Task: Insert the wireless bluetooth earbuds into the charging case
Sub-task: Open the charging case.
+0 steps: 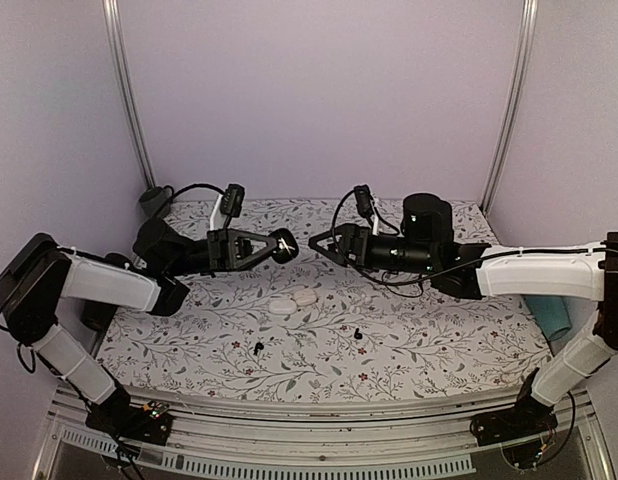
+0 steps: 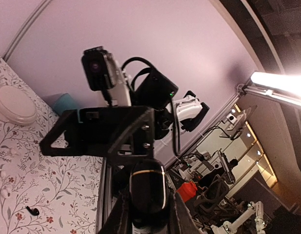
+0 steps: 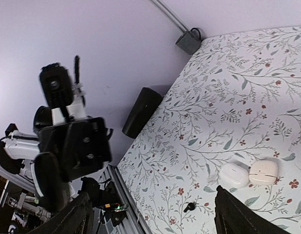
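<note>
My left gripper [image 1: 278,245] is shut on the round black charging case [image 1: 285,247] and holds it above the back of the table. In the left wrist view the glossy case [image 2: 148,185] sits between the fingers [image 2: 182,222]. My right gripper [image 1: 312,241] faces it closely, open and empty, its fingers wide apart in the right wrist view [image 3: 152,192]. Two tiny black earbuds lie on the floral cloth nearer the front: one on the left [image 1: 257,348], one on the right [image 1: 357,334]. One earbud shows in each wrist view [image 2: 32,211] [image 3: 189,206].
Two white oval pebble-like objects [image 1: 292,301] lie side by side mid-table, also in the right wrist view [image 3: 248,174]. A white round dish [image 2: 14,105] and a teal cup [image 1: 555,316] are at the right. A black cylinder [image 3: 141,112] stands at the left edge.
</note>
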You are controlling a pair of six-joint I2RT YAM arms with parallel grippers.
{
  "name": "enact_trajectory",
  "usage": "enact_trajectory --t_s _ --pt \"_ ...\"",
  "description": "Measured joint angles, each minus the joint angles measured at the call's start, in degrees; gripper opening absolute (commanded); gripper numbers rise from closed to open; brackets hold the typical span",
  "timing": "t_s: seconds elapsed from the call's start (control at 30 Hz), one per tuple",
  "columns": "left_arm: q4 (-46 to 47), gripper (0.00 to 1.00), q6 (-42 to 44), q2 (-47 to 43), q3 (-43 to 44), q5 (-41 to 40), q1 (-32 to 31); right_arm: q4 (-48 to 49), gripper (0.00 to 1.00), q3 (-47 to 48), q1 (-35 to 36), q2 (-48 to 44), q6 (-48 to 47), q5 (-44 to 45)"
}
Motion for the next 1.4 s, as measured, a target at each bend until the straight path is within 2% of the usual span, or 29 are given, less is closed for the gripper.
enact_trajectory --t_s 0.23,0.5,0.67,0.97,1.13,1.4 --pt "3.17 0.0 0.2 -3.15 -0.02 2.03 -0.26 -0.35 0.88 -1.7 -1.88 -0.28 1.66 1.07" --pt "-2.82 0.0 2.95 -3.13 -0.46 0.22 -0.26 0.13 0.92 -1.25 4.46 -4.17 -3.58 2.54" --pt "-5.16 0.0 3.87 -3.1 -0.46 0.04 -0.33 -1.01 0.92 3.08 5.86 -2.27 -5.7 3.45" --pt "-8.31 0.0 4.7 -3.1 -0.42 0.35 -0.66 -6.49 0.91 6.88 5.16 1.77 -5.81 5.81" --pt "-9.75 0.0 4.92 -3.26 -0.52 0.28 -0.52 -7.17 0.91 5.11 2.75 0.94 -4.63 6.1" --pt "-7.08 0.0 5.38 -5.9 -0.52 1.84 -0.92 -12.74 0.9 1.66 0.98 1.31 -4.55 6.95"
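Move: The black charging case is already between the left fingers, its middle about 1 cm to the right of that hand point. From the open right gripper the case lies roughly 7 cm left, 1 cm back and 2 cm higher. On the table some 24 cm below the right hand, the white box is about 9 cm left and 6 cm ahead, the peach box 4 cm left and 8 cm ahead, and a loose earbud 8 cm right and 3 cm back. Bring the open right gripper back and up some 5 cm, then work it left towards the lid side of the case, and finally draw it right and down about 8 cm, clear of the case, rolling slightly. Keep the left fingers shut on the case throughout, letting that hand shift only about 2 cm back and up, down again, then back and up once more. ##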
